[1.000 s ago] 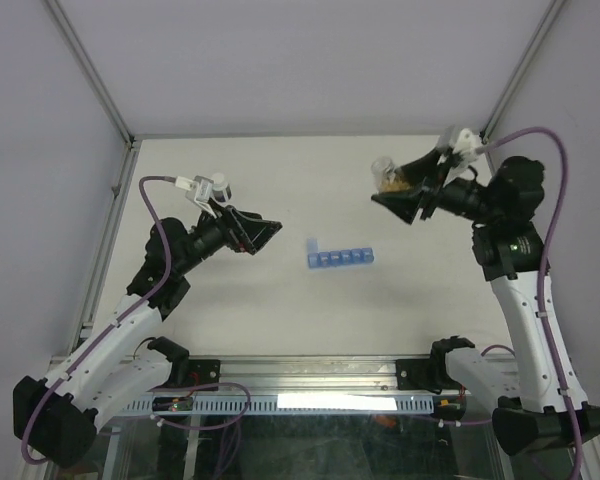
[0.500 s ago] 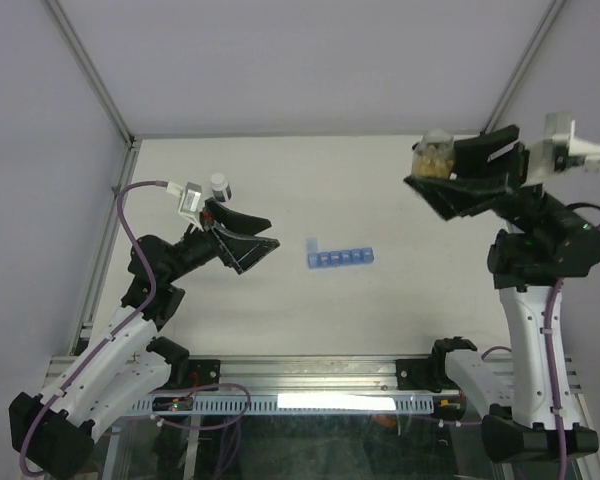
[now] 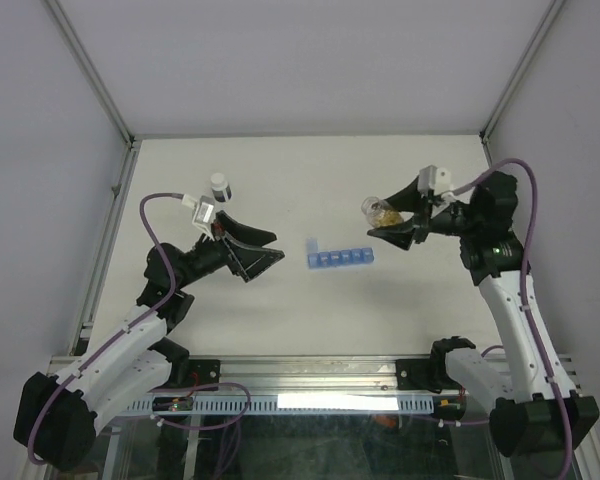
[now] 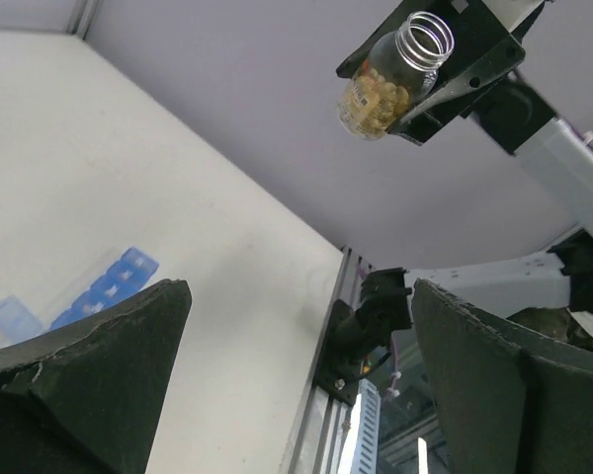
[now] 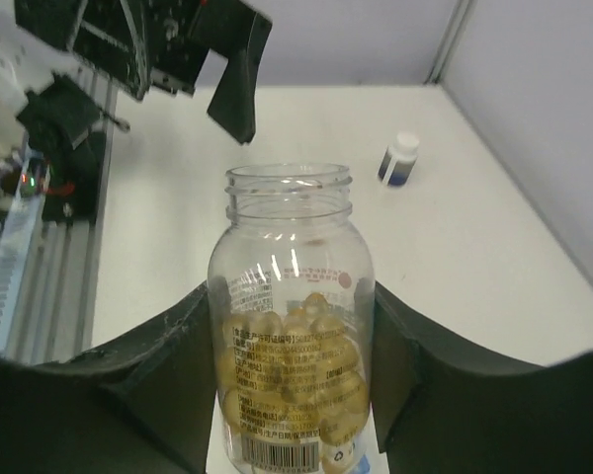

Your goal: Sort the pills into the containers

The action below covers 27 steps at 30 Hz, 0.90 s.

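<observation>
My right gripper (image 3: pixel 387 218) is shut on a clear uncapped bottle (image 3: pixel 378 211), held above the table just right of and behind the containers. The pills (image 5: pixel 298 370) lie as an amber cluster in the bottle's lower half (image 4: pixel 374 94). The bottle (image 5: pixel 290 316) sits between both right fingers, its open mouth pointing towards the left arm. The containers (image 3: pixel 341 258) are a blue organiser strip flat on the table's middle, with the left end lid standing open. Left of the strip my left gripper (image 3: pixel 256 252) hangs open and holds nothing. The strip (image 4: pixel 109 286) shows partly behind one left finger.
A small white-capped vial (image 3: pixel 218 184) stands on the table behind the left gripper, also seen as the vial (image 5: pixel 399 160) in the right wrist view. Grey walls close the table at the back and sides. A metal rail (image 3: pixel 310 370) runs along the near edge.
The right arm swung up and to the right with the bottle, then came down to the left, close to the blue strip. The left gripper shifted slightly and stayed open.
</observation>
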Motion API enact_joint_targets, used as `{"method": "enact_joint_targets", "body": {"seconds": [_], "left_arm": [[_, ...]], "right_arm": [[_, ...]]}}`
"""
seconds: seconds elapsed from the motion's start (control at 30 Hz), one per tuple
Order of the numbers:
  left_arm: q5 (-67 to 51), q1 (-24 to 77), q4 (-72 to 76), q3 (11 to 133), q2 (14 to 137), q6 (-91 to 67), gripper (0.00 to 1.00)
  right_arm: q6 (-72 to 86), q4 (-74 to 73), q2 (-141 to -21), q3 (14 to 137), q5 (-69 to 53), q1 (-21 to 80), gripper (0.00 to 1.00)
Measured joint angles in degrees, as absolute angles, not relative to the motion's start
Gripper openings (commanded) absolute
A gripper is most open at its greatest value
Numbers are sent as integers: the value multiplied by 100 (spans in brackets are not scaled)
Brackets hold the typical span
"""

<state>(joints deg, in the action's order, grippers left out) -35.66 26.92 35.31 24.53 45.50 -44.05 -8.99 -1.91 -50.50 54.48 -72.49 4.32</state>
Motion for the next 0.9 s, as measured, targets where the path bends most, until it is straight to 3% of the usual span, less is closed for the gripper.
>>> {"method": "enact_joint_targets", "body": {"seconds": [0.17, 0.3, 0.9], "left_arm": [[-3103, 2692, 3387, 2062, 4925, -4187, 99], [-2488, 2692, 2987, 1959, 5024, -3929, 99], [-475, 2692, 2106, 1481, 4952, -3079, 99]], "right_arm": [[-3640, -2388, -6066, 5522, -6608, 1127, 0], [-4676, -3135, -6801, 5489, -5859, 1789, 0], [-5155, -3636, -9627, 6735, -3682, 3015, 0]]}}
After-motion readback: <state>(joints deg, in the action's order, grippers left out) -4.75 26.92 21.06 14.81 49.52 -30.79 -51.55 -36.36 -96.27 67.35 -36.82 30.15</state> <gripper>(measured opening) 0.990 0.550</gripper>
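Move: The blue pill box lies well below the right hand, which already holds the open pill jar: its middle is about 35 cm down, 7 cm ahead and 4 cm to the left. Its open lid sticks out at the left end, some 11 cm ahead and 11 cm left of that hand. A white bottle stands roughly 28 cm ahead and 40 cm left of it. From the empty left hand the box is about 8 cm ahead, 15 cm right and 28 cm down. The open jar, still gripped by the right hand, is lowered about 27 cm and a little left and forward to the pill box, while the wrist rolls some 50 degrees so that the mouth tips over to the left, above the lidded end. The open, empty left hand sinks about 16 cm, easing forward and left as it swings counter-clockwise and tips down. ##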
